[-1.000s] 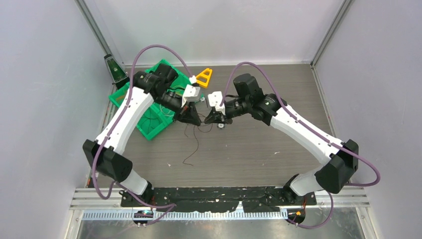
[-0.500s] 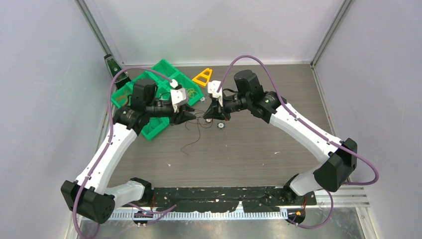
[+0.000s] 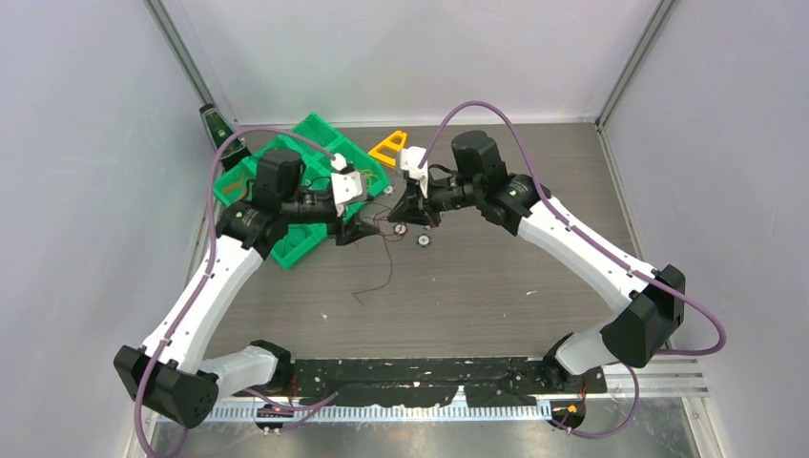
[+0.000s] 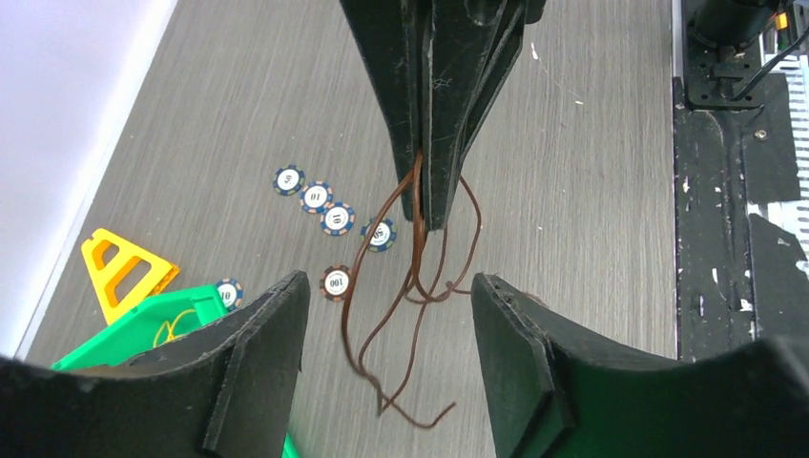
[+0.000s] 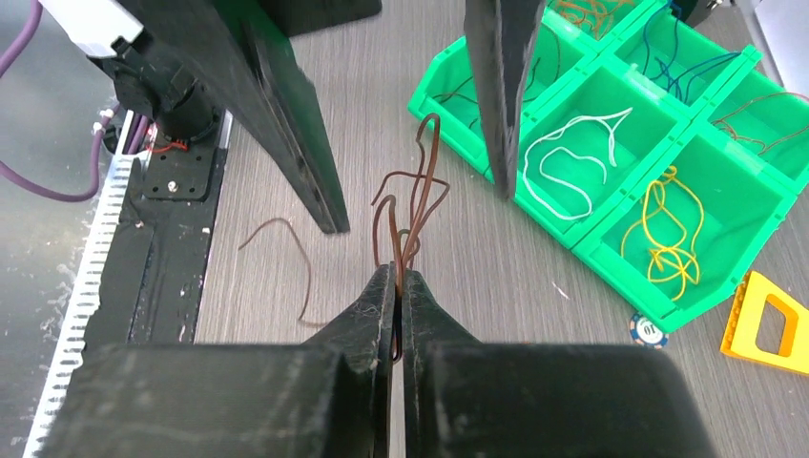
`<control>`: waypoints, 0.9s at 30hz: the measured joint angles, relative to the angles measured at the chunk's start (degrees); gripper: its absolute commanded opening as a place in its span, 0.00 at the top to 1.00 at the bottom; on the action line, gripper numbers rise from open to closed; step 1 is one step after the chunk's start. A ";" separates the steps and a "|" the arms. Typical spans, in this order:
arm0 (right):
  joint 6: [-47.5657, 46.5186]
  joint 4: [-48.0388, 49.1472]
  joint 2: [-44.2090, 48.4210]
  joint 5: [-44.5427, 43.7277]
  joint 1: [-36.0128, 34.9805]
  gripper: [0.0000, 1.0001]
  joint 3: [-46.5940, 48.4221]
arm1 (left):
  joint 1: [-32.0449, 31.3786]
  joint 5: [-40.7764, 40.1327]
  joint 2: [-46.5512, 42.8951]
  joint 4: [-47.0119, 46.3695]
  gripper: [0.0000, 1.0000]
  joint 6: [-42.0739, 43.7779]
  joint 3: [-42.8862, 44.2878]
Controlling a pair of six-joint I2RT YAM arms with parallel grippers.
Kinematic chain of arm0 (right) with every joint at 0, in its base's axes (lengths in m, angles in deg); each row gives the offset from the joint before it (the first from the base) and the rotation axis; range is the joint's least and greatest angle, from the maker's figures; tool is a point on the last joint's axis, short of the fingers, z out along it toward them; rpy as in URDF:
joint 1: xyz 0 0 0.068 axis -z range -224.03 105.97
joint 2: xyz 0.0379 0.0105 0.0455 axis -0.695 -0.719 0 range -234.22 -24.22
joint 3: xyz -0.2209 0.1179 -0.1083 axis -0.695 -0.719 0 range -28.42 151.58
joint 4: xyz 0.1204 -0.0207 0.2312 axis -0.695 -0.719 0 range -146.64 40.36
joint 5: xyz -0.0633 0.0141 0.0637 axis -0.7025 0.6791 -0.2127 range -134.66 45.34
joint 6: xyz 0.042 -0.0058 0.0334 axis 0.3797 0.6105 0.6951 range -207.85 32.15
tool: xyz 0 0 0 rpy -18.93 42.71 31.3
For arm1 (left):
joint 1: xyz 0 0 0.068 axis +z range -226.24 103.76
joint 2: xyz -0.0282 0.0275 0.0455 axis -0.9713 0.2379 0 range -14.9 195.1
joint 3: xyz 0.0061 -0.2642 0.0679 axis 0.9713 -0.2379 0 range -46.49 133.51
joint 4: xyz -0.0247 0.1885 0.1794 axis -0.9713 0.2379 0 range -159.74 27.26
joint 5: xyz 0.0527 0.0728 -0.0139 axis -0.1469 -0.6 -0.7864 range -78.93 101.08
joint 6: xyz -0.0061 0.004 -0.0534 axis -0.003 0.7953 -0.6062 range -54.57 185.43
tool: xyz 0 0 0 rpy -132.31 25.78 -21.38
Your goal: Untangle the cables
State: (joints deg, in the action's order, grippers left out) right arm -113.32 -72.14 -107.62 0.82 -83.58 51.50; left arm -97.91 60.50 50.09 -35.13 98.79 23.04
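Observation:
A bunch of thin dark brown cables hangs from my right gripper, which is shut on it above the table. In the left wrist view the strands dangle in loops from the right gripper's tip between my left gripper's spread fingers. My left gripper is open and touches none of them. From above, the left gripper and right gripper face each other, with a loose brown end dangling above the table.
A green compartment bin with white, yellow, blue and brown wires stands at the left. Several poker chips lie under the grippers, and a yellow triangle lies behind them.
My left gripper has opened and let go of the brown cables, and its arm has drawn back to the left. The right gripper stays shut on the bunch, shifted slightly back.

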 measured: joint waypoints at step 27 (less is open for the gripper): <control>11.43 2.01 0.00 0.24 10.16 0.09 0.02 | 23.87 -2.01 6.34 -2.67 1.00 -0.55 -1.64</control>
State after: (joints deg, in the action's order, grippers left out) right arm -101.89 -70.13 -107.62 1.06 -73.42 51.52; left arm -74.04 58.49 56.43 -37.79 98.25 21.40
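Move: The brown cable's bunch is about 3 cm to the left hand's right, 1 cm ahead and a touch below; from the right gripper, whose tips still pinch it, it sticks out about 2 cm leftward. From the left hand the green tray's middle is some 26 cm ahead, 23 cm left and 25 cm down. The red chip lies about 15 cm ahead and 6 cm right, the nearest blue chip 11 cm ahead and 12 cm right, both some 27 cm below. Ease the open left gripper about 2 cm right and slightly forward and down around the brown cable, and close on it while the right lifts its grip about 2.5 cm. Then open the right and back it off rightward and forward, sinking a little; swing the left with the cable about 14 cm left and 8 cm forward towards the tray, sinking slightly and turning some 25 degrees counter-clockwise. ##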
